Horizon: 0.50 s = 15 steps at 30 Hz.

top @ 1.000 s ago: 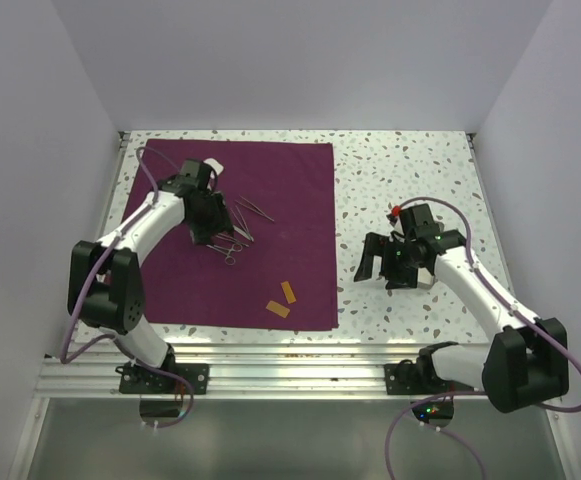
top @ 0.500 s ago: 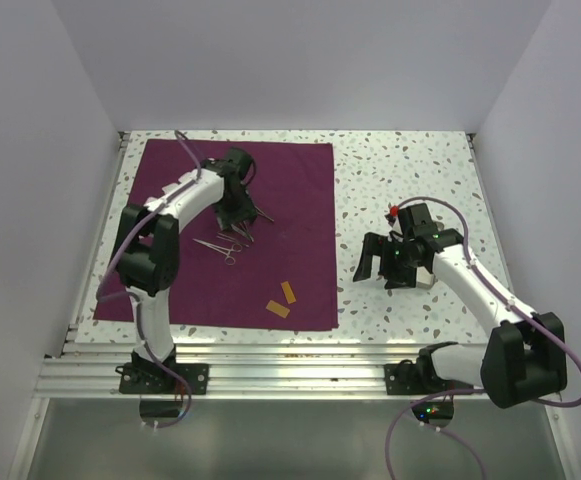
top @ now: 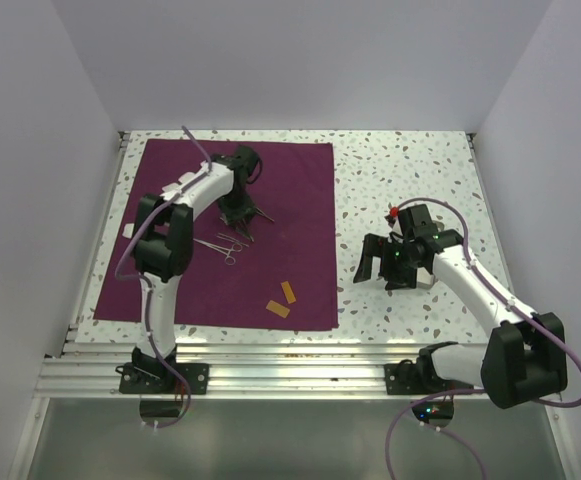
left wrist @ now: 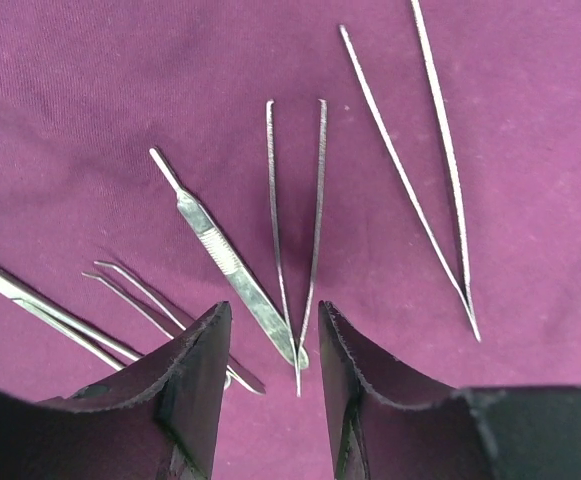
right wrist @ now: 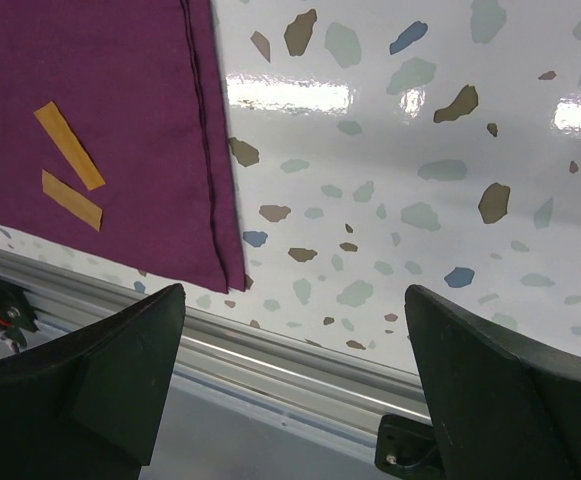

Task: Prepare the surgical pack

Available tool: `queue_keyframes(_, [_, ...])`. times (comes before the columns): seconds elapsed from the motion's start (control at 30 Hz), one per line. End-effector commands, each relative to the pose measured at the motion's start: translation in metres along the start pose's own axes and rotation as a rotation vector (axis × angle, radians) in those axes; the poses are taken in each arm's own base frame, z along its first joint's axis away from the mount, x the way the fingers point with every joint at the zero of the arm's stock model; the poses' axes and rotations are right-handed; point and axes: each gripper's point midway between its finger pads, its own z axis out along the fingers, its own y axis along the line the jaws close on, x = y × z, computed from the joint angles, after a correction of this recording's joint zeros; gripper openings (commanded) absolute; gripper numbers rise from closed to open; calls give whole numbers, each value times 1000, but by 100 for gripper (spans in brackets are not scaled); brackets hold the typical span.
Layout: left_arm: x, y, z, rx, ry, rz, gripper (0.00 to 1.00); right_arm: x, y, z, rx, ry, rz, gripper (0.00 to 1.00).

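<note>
The surgical pack (top: 300,200) is a deep purple cloth spread flat on the left half of the table. Metal instruments (top: 232,240) lie on it. My left gripper (top: 236,210) hangs low over them, pointing down. In the left wrist view its jaws (left wrist: 273,315) stand partly apart, straddling the near ends of a scalpel handle (left wrist: 225,255) and fine tweezers (left wrist: 276,200) without touching them. Longer tweezers (left wrist: 467,300) lie to the right. My right gripper (top: 375,270) is wide open and empty over bare table, right of the cloth's edge (right wrist: 100,100).
Two orange strips (top: 283,300) lie on the cloth near its front right corner, also seen in the right wrist view (right wrist: 70,145). Forceps (left wrist: 30,295) lie left of the left jaws. The speckled table (right wrist: 390,180) ends at a metal rail (right wrist: 270,350).
The left arm has swung its elbow in and carried its gripper right onto the instrument pile, its jaws narrowing. The right arm has not moved.
</note>
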Motion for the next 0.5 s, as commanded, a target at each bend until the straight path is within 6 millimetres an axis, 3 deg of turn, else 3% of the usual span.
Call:
queue_keyframes(0.0, [-8, 2, 0, -32, -28, -21, 44, 1, 3, -4, -18, -11, -26, 95])
queue_keyframes(0.23, [-10, 1, 12, -44, -36, 2, 43, 3, 2, -4, -15, -8, -24, 95])
queue_keyframes(0.47, [-14, 1, 12, -39, -57, 38, 15, 1, 4, -5, -18, -11, -22, 95])
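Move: The slim tweezers lying across the scalpel are about 2 cm below the left hand, their middle some 2 cm ahead and 1 cm left. From that hand, the scalpel's middle is about 1 cm ahead and 2 cm left, the wider tweezers 5 cm ahead and 2 cm right, and the curved tweezers 2 cm back and 3 cm left, all similarly low. From the right hand, the slim tweezers lie roughly 20 cm ahead, 28 cm left and 7 cm below. The slim tweezers, with the scalpel crossing under them, are taken between the left fingertips near their joined end. The left hand sinks about 1.5 cm almost straight down, slows close to the cloth, and its half-open fingers then close to about half their starting gap, pinching the tweezers and the scalpel's handle together. ##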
